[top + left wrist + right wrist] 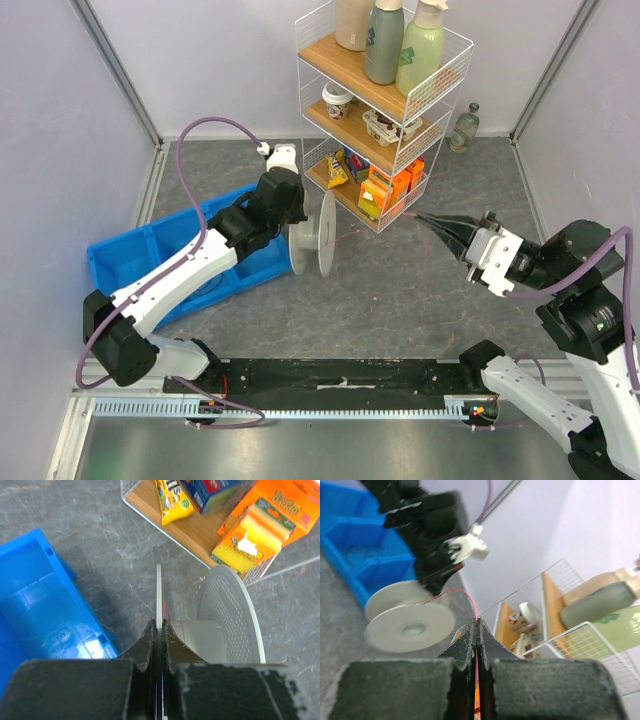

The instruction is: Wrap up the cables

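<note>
A white spool [318, 233] is held up in the air over the middle of the table, beside the wire shelf. My left gripper [290, 232] is shut on its left flange [159, 592]; the hub and the perforated right flange [231, 615] show to the right of my fingers. A thin red cable [462, 593] runs from the spool [410, 625] in an arc into my right gripper [477, 622], which is shut on it. In the top view my right gripper [428, 222] is held right of the spool, just below the shelf, and the cable [352, 234] is barely visible.
A white wire shelf [385, 110] with bottles, snacks and orange sponge packs stands at the back, close to the spool and my right fingers. A blue bin [150, 262] lies at the left under my left arm. A glass bottle [465, 127] stands right of the shelf.
</note>
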Tool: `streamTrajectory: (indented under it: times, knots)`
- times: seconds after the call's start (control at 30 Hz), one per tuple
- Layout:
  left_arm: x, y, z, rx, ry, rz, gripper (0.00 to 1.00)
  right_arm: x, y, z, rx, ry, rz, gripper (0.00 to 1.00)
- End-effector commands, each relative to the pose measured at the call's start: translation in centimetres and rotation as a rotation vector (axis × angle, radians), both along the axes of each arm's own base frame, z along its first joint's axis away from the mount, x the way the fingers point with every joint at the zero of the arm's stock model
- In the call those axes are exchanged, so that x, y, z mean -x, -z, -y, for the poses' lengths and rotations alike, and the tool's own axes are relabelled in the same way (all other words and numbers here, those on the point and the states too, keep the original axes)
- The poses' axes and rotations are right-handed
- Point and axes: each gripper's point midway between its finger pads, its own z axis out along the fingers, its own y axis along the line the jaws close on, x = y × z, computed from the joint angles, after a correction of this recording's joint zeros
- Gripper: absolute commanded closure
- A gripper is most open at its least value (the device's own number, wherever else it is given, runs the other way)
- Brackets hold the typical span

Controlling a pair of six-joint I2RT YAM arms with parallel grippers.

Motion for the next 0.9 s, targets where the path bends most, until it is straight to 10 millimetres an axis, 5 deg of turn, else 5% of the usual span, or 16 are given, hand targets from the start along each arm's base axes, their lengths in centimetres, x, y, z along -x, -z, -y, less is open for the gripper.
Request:
streamTrajectory:
  times: [0.0,0.23,0.37,0.57,0.87]
  knots:
    - [1.1,-0.8,1.3,0.034,0.086,0.020,0.98,-0.1,-6.7,0.7,-0.146,0.042,0.142,1.00]
    - [4.1,-1.7,4.5,0.103,0.373,0.083,0.98,-2.9,-6.3,1.7,-0.152,0.173,0.130,1.00]
    - [8.7,-2.4,6.1,0.132,0.685,0.167,0.98,-5.7,-5.5,2.8,-0.143,0.310,0.066,1.00]
    - [13.4,-3.0,6.2,0.136,0.932,0.253,0.98,-7.1,-2.5,3.4,-0.089,0.381,0.000,1.00]
    - [13.7,-10.9,2.7,0.542,0.926,0.211,0.98,-8.4,3.6,5.5,0.025,0.517,-0.094,1.00]
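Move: The left hand grips the white spool by its left flange, and the spool's middle lies some 8 cm below that hand, 3 cm right and 2 cm ahead. The red cable pinched in the right fingers is about 18 cm back, 23 cm right and 20 cm above the left hand; the blue crate is level ahead, 30 cm left, 22 cm below. From the right hand the spool is about 20 cm ahead, 20 cm left and 28 cm down, the orange boxes 36 cm ahead, 2 cm right, 40 cm down. Keeping its pinch on the flange, the left hand swings the spool back about 13 cm and slightly right, dipping a little before it rises, while the wrist turns it some 50 degrees clockwise under the cable. The right hand, fingers still shut on the cable, lifts about 4 cm, then sweeps forward some 8 cm and a little right, turning clockwise and sinking again, so the cable is led round towards the spool's forward side. ##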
